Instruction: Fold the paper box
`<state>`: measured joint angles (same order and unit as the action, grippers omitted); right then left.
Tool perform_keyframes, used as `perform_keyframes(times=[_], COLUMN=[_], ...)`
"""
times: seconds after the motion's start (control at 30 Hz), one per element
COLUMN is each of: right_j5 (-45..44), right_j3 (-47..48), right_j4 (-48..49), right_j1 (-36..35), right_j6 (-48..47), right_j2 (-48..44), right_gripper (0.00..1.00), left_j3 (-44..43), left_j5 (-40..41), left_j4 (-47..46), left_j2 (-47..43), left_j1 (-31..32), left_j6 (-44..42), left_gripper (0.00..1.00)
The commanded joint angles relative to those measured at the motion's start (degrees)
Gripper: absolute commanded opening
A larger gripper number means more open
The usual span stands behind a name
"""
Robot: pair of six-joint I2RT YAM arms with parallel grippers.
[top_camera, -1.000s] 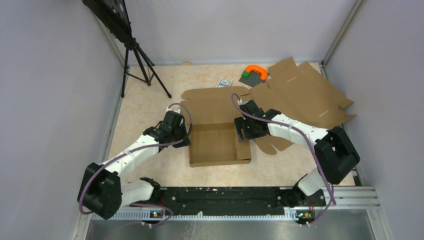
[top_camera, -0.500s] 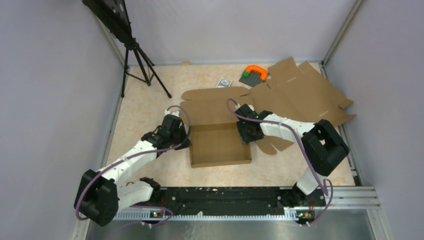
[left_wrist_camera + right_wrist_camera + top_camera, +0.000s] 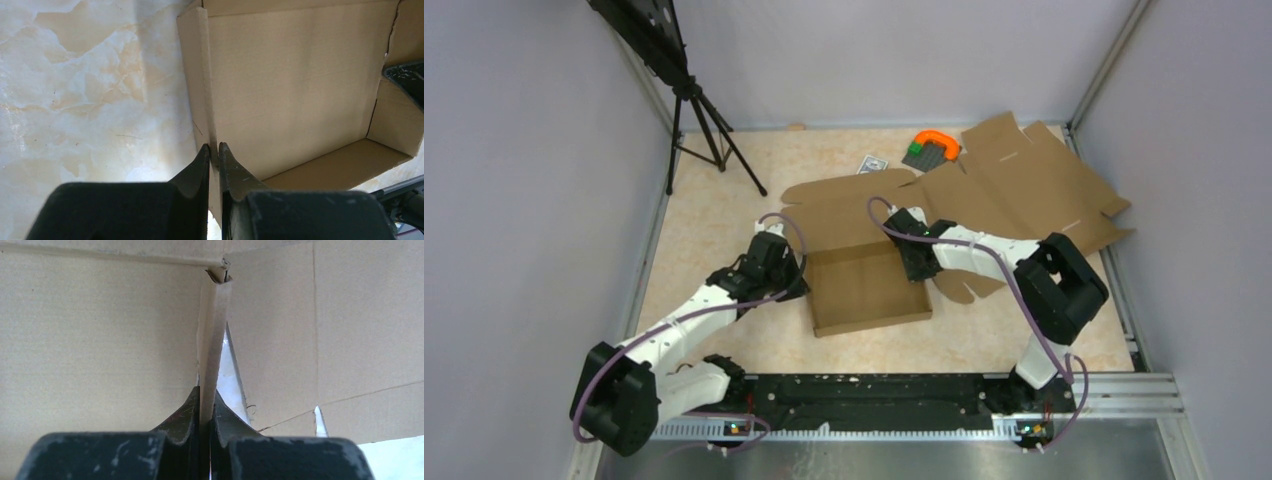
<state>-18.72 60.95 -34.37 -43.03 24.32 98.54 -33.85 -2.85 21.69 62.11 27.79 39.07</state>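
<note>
The paper box [image 3: 869, 288] is a shallow brown cardboard tray at mid table, with its lid flap [image 3: 849, 208] spread flat behind it. My left gripper [image 3: 801, 282] is shut on the box's left wall. In the left wrist view the thin wall edge [image 3: 206, 90] runs down between the closed fingertips [image 3: 214, 150]. My right gripper [image 3: 918, 268] is shut on the box's right wall. In the right wrist view the folded wall [image 3: 212, 340] stands upright between the fingers [image 3: 206, 396]. A rounded side flap [image 3: 969, 287] lies flat outside the right wall.
A second flat cardboard blank [image 3: 1039, 185] lies at the back right. An orange, green and grey object [image 3: 931, 149] and a small grey card pack [image 3: 873, 164] sit near the back edge. A black tripod [image 3: 699, 125] stands at the back left. Grey walls enclose the table.
My right gripper has come down and closed on the box's right wall. The box has turned slightly, its near edge swinging right. The left gripper keeps its grip.
</note>
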Motion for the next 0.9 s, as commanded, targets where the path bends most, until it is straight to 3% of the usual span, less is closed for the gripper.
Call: perform_keyframes(times=[0.0, 0.07, 0.23, 0.43, 0.87], right_j5=[-4.7, -4.4, -4.6, -4.5, -0.5], right_j3=[1.2, 1.4, 3.4, 4.8, 4.8], right_j4=[-2.7, -2.6, -3.1, -2.9, -1.9], right_j1=[-0.4, -0.4, -0.4, -0.3, 0.7], right_j6=[-1.7, -1.8, -1.9, -1.4, -0.9], right_j2=[0.5, 0.1, -0.1, 0.1, 0.3], right_gripper=[0.01, 0.14, 0.31, 0.44, 0.44], left_j3=[0.2, 0.0, -0.4, -1.0, -1.7], left_j5=[0.5, 0.4, 1.0, 1.8, 2.3], left_j4=[-2.9, -2.9, -2.0, -0.6, 0.9], left_j2=[-1.0, -0.7, 0.2, 0.2, -0.1], left_j1=[-0.2, -0.2, -0.1, -0.1, 0.0], left_j6=[-0.1, -0.1, -0.6, -1.1, -1.8], left_gripper=[0.09, 0.09, 0.09, 0.09, 0.09])
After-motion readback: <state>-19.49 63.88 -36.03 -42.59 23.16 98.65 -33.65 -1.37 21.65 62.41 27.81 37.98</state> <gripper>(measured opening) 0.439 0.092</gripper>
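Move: The right hand has the box's right wall pinched: the wall's middle is about level with its fingertips and 1 cm below them. From there the box's front wall lies roughly 8 cm back and 7 cm left, the raised lid panel some 10 cm ahead and 11 cm left, and a loose sheet's round tab about 7 cm right and 1 cm back. The left hand grips the left wall, whose middle is about 1 cm back and 1 cm down. The right hand lets go of the box's right wall, spreading its fingers from shut to a bit under half open while it eases up and forward by some 1.5 cm in all, towards the wall's far corner under the lid, so that the two fingertips end up apart on either side of the wall. The left hand keeps its closed pinch on the left wall and hardly moves, settling about half a centimetre to the left with its wrist nearly still. ##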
